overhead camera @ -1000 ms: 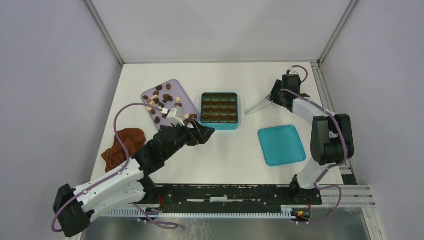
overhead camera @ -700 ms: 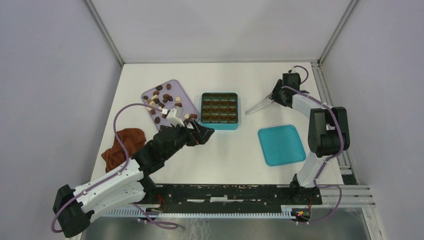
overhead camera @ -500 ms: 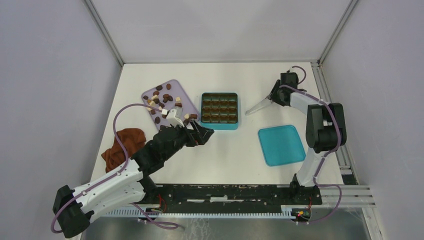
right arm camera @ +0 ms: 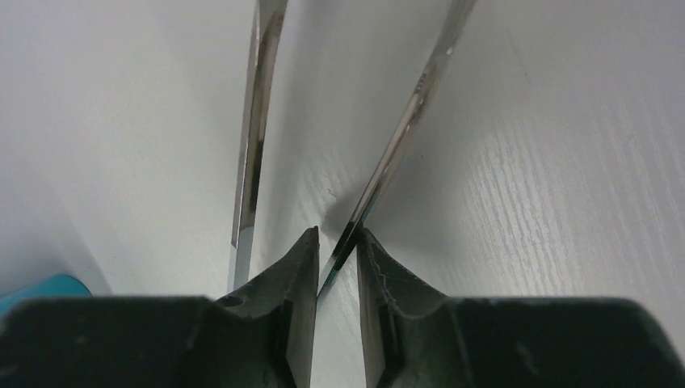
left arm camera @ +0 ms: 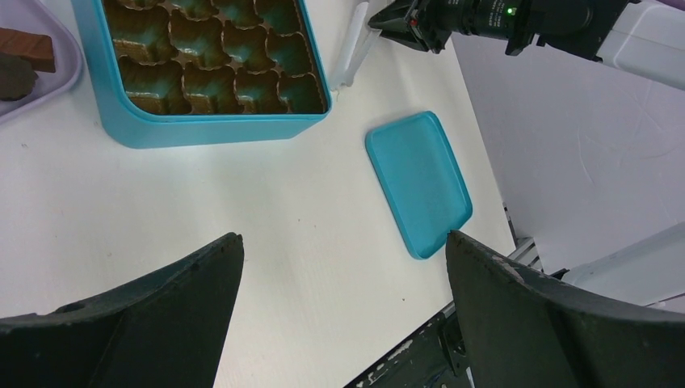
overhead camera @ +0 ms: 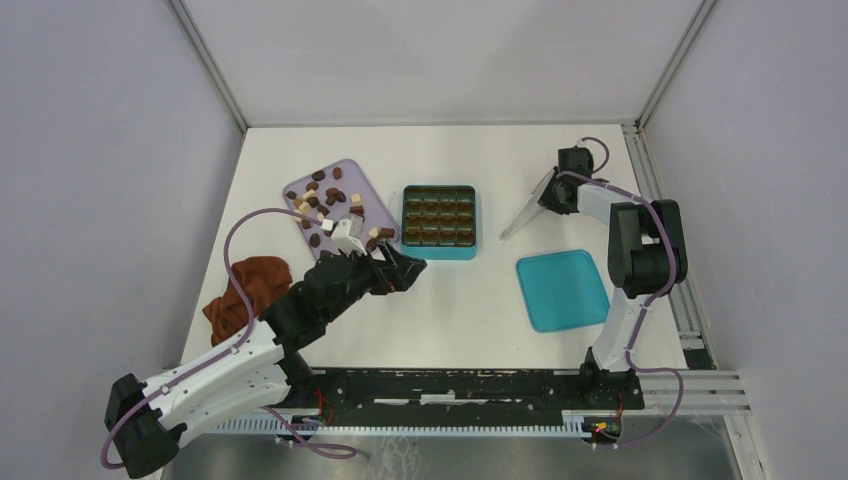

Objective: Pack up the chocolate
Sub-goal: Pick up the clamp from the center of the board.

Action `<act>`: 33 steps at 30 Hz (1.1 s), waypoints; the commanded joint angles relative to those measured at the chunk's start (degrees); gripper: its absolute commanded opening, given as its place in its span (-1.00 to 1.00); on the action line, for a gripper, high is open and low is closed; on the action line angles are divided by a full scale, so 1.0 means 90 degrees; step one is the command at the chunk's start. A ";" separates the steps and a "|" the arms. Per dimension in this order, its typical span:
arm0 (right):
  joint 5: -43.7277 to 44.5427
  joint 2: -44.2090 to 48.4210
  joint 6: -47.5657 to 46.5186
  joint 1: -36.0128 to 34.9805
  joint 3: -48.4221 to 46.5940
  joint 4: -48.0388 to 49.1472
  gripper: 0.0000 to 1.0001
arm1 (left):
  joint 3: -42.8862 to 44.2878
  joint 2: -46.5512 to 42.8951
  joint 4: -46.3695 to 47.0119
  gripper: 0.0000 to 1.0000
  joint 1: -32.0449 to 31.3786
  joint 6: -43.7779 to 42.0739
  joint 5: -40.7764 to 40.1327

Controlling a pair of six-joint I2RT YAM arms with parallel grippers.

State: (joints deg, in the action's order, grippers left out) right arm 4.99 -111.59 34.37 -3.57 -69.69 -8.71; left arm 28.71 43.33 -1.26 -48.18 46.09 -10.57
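Note:
Several chocolate pieces, dark, tan and cream, lie on the lilac tray; two of them show at the left wrist view's edge. The teal box with a gold grid of cells stands right of the tray. My left gripper hovers open and holds nothing, just in front of the box. My right gripper is at the back right, closing on metal tongs. One tong blade runs between its jaws; the other blade passes outside the left finger.
The teal lid lies flat in front of the right arm. A reddish-brown cloth is bunched at the left, near the left arm's cable. The table's right edge runs close behind the right gripper.
The right gripper has narrowed its jaws and swung the tongs, which now point more steeply toward the near edge. The right arm lowered its gripper. The left arm barely moved.

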 commanded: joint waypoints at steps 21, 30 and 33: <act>-0.5439 0.2342 -0.0307 0.1079 0.1552 0.3137 -1.00 | -0.0502 -0.0475 0.3302 0.94 -0.0032 -0.0128 0.2435; -0.7688 0.4411 0.1865 0.0873 0.3424 0.7261 -1.00 | -0.0119 0.0339 0.4907 0.98 -0.0974 -0.1566 0.2462; -0.7684 0.5061 0.1190 0.0562 0.3544 0.6800 -1.00 | 0.0190 0.0740 0.4925 1.00 -0.1584 -0.2679 0.1782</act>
State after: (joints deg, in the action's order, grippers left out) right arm -57.80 -72.34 45.91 4.19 -38.85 43.75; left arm 25.47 46.76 36.47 -57.06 37.56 10.72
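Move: The clamp lies aslant, far end to the right, with its right-hand arm already between the right fingertips and its middle only some 2 cm to the left, about 1 cm lower. The chocolate box stands some 28 cm to the right hand's left and 5 cm back; the teal tray lies about 22 cm back and 2 cm left. From the left hand, the clamp is roughly 24 cm ahead, 33 cm right and 18 cm below. The clamp's right-hand arm is pinched as the right fingers close fully, shifting about 2 cm right, then lifting quickly some 25 cm while drawing back and to the left, the wrist swinging counter-clockwise and tipping up until the fingers point leftwards. The open left hand rises about 11 cm, backing off and edging right, fingers turning clockwise and tipping up. ##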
